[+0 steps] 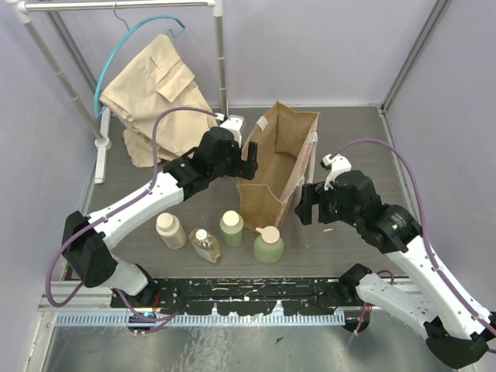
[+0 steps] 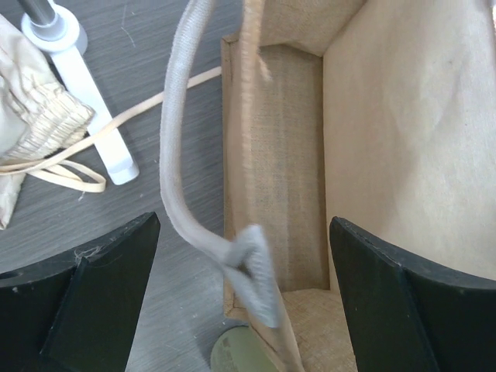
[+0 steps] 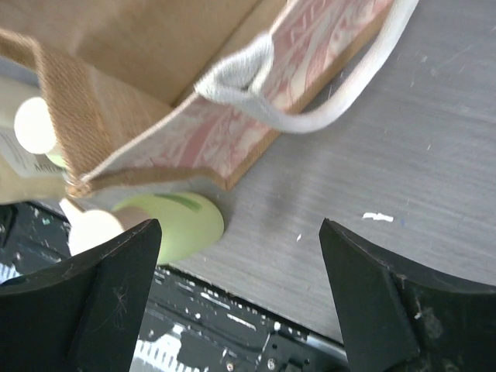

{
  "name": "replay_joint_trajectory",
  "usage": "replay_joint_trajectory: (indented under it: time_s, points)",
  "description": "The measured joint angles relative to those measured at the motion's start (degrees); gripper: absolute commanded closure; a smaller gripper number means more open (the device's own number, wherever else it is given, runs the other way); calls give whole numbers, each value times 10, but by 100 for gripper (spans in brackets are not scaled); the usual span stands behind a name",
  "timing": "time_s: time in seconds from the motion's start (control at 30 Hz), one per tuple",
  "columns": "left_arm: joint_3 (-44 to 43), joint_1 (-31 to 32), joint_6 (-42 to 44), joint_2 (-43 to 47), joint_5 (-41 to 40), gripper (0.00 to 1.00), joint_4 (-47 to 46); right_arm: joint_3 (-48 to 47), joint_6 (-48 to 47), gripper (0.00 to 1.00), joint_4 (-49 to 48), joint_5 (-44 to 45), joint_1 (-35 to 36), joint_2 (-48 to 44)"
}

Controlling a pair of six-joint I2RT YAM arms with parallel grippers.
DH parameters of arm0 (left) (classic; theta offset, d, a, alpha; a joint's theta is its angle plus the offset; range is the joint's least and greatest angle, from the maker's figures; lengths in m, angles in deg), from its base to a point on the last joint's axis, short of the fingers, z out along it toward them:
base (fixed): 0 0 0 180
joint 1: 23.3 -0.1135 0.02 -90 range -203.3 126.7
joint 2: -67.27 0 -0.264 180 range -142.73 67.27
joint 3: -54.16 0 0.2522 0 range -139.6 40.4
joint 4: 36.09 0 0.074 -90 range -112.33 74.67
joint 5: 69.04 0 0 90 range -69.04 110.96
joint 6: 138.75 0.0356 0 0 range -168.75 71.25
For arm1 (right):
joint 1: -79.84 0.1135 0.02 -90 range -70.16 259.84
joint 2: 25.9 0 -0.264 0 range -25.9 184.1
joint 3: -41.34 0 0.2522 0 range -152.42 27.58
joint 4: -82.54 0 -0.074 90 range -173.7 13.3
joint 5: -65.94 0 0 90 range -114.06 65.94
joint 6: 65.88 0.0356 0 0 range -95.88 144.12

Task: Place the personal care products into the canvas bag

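The canvas bag (image 1: 280, 159) stands open in the middle of the table, its inside bare (image 2: 387, 139). In front of it stand a cream bottle (image 1: 170, 230), an amber white-capped bottle (image 1: 205, 245), a green cylinder (image 1: 231, 229) and a rounder green bottle with a cream top (image 1: 268, 245). My left gripper (image 1: 249, 153) (image 2: 244, 225) is open, straddling the bag's left wall and its whitish strap (image 2: 182, 155). My right gripper (image 1: 310, 211) (image 3: 239, 229) is open beside the bag's near right corner (image 3: 232, 147), with the rounder green bottle (image 3: 174, 225) just beyond its left finger and nothing between the fingers.
A beige folded garment (image 1: 155, 85) hangs on a blue hanger from a white rack whose foot (image 1: 102, 147) (image 2: 93, 101) rests on the table at the back left. A black rail (image 1: 248, 294) runs along the near edge. Enclosure walls stand on both sides.
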Motion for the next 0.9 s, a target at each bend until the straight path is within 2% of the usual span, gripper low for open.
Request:
replay_joint_trajectory:
  time_s: [0.57,0.7,0.77,0.9]
  points:
    - [-27,0,44,-19,-131,0,-3,24,-8,10,17,-31,1,15]
    - [-24,0,69,-19,-131,11,-10,24,-6,10,17,-39,11,21]
    - [-24,0,74,-19,-133,24,-10,25,-1,10,16,-38,28,23]
    - [-24,0,78,-26,-133,63,-10,25,21,10,14,-21,99,34]
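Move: The canvas bag's left rim, with its handle, lies about 4 cm ahead of the left hand and 3 cm to its left, at its height; the green jar is some 16 cm back, 4 cm left and 12 cm down. From the right hand the pump bottle lies roughly 6 cm back, 10 cm left and 10 cm below; the same jar stands about 3 cm back, 20 cm left and 12 cm down. Left fingers reach 5 cm forward-left and partly close around the bag's rim; right hand eases down-left-back towards the pump bottle. ##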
